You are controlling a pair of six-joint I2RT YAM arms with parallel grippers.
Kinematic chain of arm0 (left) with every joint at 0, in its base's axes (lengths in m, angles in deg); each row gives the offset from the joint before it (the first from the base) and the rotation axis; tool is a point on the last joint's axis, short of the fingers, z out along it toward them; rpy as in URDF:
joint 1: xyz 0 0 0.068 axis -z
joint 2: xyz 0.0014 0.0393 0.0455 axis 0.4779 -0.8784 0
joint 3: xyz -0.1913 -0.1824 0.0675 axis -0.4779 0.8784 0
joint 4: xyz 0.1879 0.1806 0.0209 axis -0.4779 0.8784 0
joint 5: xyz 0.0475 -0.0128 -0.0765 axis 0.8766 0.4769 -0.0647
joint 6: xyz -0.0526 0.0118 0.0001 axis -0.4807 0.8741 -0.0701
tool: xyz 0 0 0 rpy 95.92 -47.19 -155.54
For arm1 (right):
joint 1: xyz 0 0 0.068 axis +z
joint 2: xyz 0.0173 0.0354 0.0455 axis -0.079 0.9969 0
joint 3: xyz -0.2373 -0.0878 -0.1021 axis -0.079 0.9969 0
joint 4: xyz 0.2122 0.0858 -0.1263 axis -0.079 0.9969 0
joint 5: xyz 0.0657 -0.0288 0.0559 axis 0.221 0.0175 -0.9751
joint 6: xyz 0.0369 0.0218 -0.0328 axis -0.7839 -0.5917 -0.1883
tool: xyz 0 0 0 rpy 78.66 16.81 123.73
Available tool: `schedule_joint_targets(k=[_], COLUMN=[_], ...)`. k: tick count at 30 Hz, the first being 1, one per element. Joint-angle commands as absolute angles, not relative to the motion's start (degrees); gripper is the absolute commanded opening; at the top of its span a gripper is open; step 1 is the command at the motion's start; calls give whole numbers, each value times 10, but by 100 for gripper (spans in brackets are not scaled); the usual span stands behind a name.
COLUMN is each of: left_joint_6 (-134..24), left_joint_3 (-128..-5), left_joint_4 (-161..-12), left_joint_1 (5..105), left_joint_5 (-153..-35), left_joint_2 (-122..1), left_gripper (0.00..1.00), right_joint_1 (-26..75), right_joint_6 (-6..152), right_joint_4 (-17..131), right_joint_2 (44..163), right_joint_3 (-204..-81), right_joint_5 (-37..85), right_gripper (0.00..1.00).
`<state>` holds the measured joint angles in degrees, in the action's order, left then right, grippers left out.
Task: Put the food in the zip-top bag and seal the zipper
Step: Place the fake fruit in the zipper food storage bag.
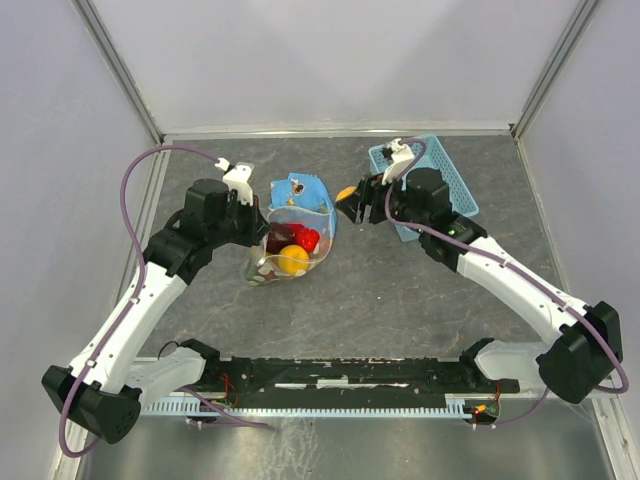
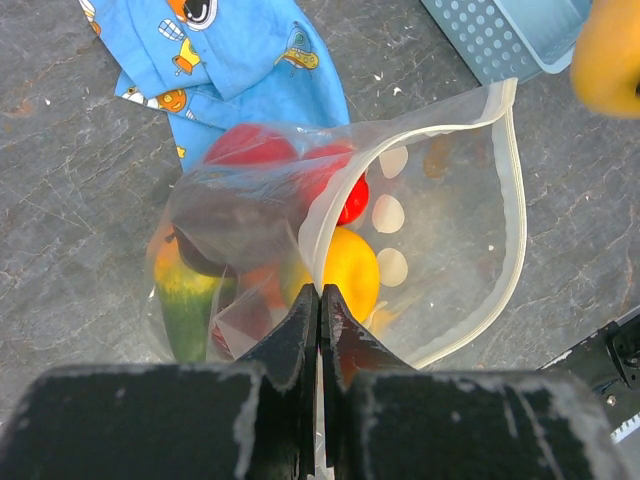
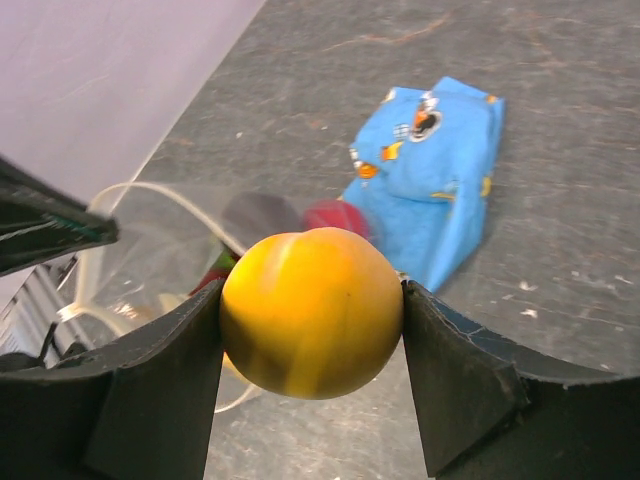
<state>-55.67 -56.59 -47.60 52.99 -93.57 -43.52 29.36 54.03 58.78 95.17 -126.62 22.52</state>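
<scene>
The clear zip-top bag [image 1: 290, 248] lies on the table with its mouth held open toward the right. My left gripper [image 2: 320, 295] is shut on the bag's near rim, where the white zipper [image 2: 515, 200] strip curves around the opening. Inside the bag are a yellow fruit [image 2: 352, 268], a red one [image 2: 350, 195], a dark maroon one [image 2: 215, 225] and a green-orange one [image 2: 185, 300]. My right gripper [image 1: 350, 197] hovers just right of the bag's mouth, shut on a yellow-orange fruit [image 3: 312, 312] that fills the space between its fingers.
A blue patterned cloth [image 1: 300, 190] lies right behind the bag. A light blue plastic basket [image 1: 445, 175] stands at the back right, behind my right arm. Grey walls and metal posts close in the table's back and sides.
</scene>
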Motion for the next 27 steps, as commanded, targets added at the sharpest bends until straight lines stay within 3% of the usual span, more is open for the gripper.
schedule_joint_targets(k=[1,13,27], left_joint_6=[-544,-544,-544], left_joint_3=[-566,-565,-564], left_joint_4=[-508,-509,-509], left_joint_1=[526,526,526], left_joint_5=[-951,-953,-954], left_joint_2=[-423,-423,-424], left_gripper=[3,3,3], right_joint_1=[345,464,488], right_joint_6=[541,579,565], right_joint_4=[533,525,508], right_joint_2=[938,1030,1131], right_joint_3=[-1266,-1331,-1371], right_joint_5=[244,273,248], right_gripper=[63,65,73])
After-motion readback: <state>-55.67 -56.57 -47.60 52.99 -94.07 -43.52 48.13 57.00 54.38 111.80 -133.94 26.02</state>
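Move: The right hand holds a yellow-orange fruit; the bag's open mouth lies about 13 cm to its left, 4 cm back and 9 cm below. The yellow fruit in the bag is some 12 cm left, 2 cm back and 16 cm down; the blue cloth is 15 cm ahead, 11 cm left and 19 cm down. From the left hand, pinching the rim, the mouth lies level, 7 cm right and 4 cm below. Right hand swings the gripped fruit about 13 cm left and back, then lower, to the left-held bag's mouth. ##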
